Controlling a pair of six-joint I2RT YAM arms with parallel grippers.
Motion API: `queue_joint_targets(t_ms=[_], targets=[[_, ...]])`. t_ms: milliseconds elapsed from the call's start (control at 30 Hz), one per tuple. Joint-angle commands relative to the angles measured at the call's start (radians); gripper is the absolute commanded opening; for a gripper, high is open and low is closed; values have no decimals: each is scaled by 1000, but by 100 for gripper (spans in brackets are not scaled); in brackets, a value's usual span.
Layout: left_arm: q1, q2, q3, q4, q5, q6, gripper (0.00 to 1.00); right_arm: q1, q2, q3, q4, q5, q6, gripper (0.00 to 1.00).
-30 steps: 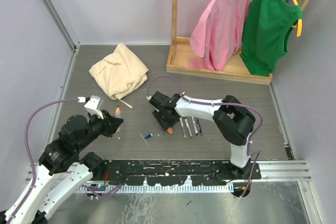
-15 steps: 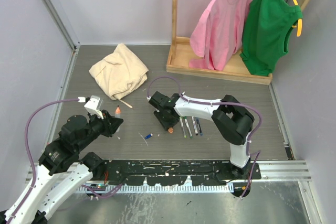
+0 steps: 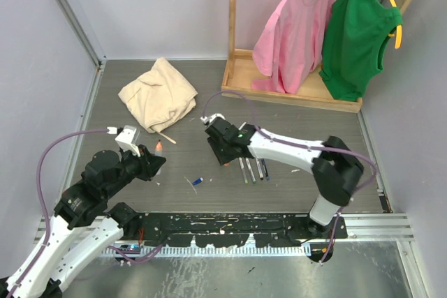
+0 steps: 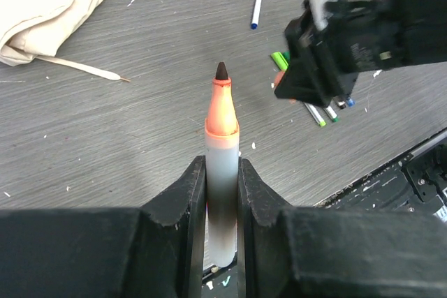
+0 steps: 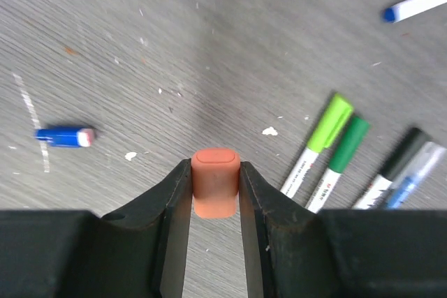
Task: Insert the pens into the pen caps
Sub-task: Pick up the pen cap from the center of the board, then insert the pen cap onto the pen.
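My left gripper (image 4: 222,172) is shut on a pen (image 4: 221,137) with a pale barrel, an orange neck and a dark tip that points away from the wrist. In the top view that left gripper (image 3: 152,162) hovers left of centre with the pen's orange end (image 3: 158,146) sticking up. My right gripper (image 5: 215,171) is shut on a stubby orange pen cap (image 5: 215,185), held just above the table. From above, the right gripper (image 3: 223,150) covers the cap. Several capped pens (image 3: 252,169) lie side by side to its right. A blue cap (image 5: 64,136) lies alone on the table.
A beige cloth (image 3: 158,93) lies at the back left with a thin tan stick (image 3: 166,137) beside it. A wooden rack base (image 3: 290,92) at the back right carries hanging pink and green shirts. A black rail (image 3: 230,225) runs along the near edge.
The right gripper's jaws have closed on the orange cap and lifted it away from the table, back and slightly right. The left gripper with its pen has barely shifted.
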Motion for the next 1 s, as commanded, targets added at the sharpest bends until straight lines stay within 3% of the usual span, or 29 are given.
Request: queue_joint_targets(t_ms=[0,167,267,433,567,767,967], targets=[[-2,36,34,107,37,7,0,-1,-227,-69,192,153,69,0],[-2,109,40,203,72,7,0,-18,-474,-262,449,247,190,0],[-2,169,55,256,106,7,0,-64,-585,-357,590,211,251,0],[-2,275,91,315,163,-13,0,-149,-697,-467,734,108,377,0],[-24,323,113,348,160,-13,0,-153,-751,-532,840,114,528,0],[-218,365,118,408,-17,9,0,-141,-775,-528,878,127,605,0],[-393,424,83,537,-134,6,0,19,-811,-523,938,369,559,0]])
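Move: Low over the board, the right hand already holds the orange cap. From there the upright pen in the left hand is roughly 19 cm left, 7 cm back and 19 cm higher. The light green pen lies 6 cm right and 1 cm ahead, the blue cap 9 cm left and 4 cm back, both 5 cm below. From the left hand the orange cap is about 18 cm right, 7 cm ahead and 18 cm below. Lifting the pinched orange cap some 21 cm, the right hand drifts a few centimetres forward and right and swings its fingers from pointing down to nearly level, forward-left. The left hand keeps the pen upright and brings it towards the cap, first about 4 cm forward, then easing back while sweeping right, about 12 cm rightward in all, and yawing some 15 degrees clockwise. ##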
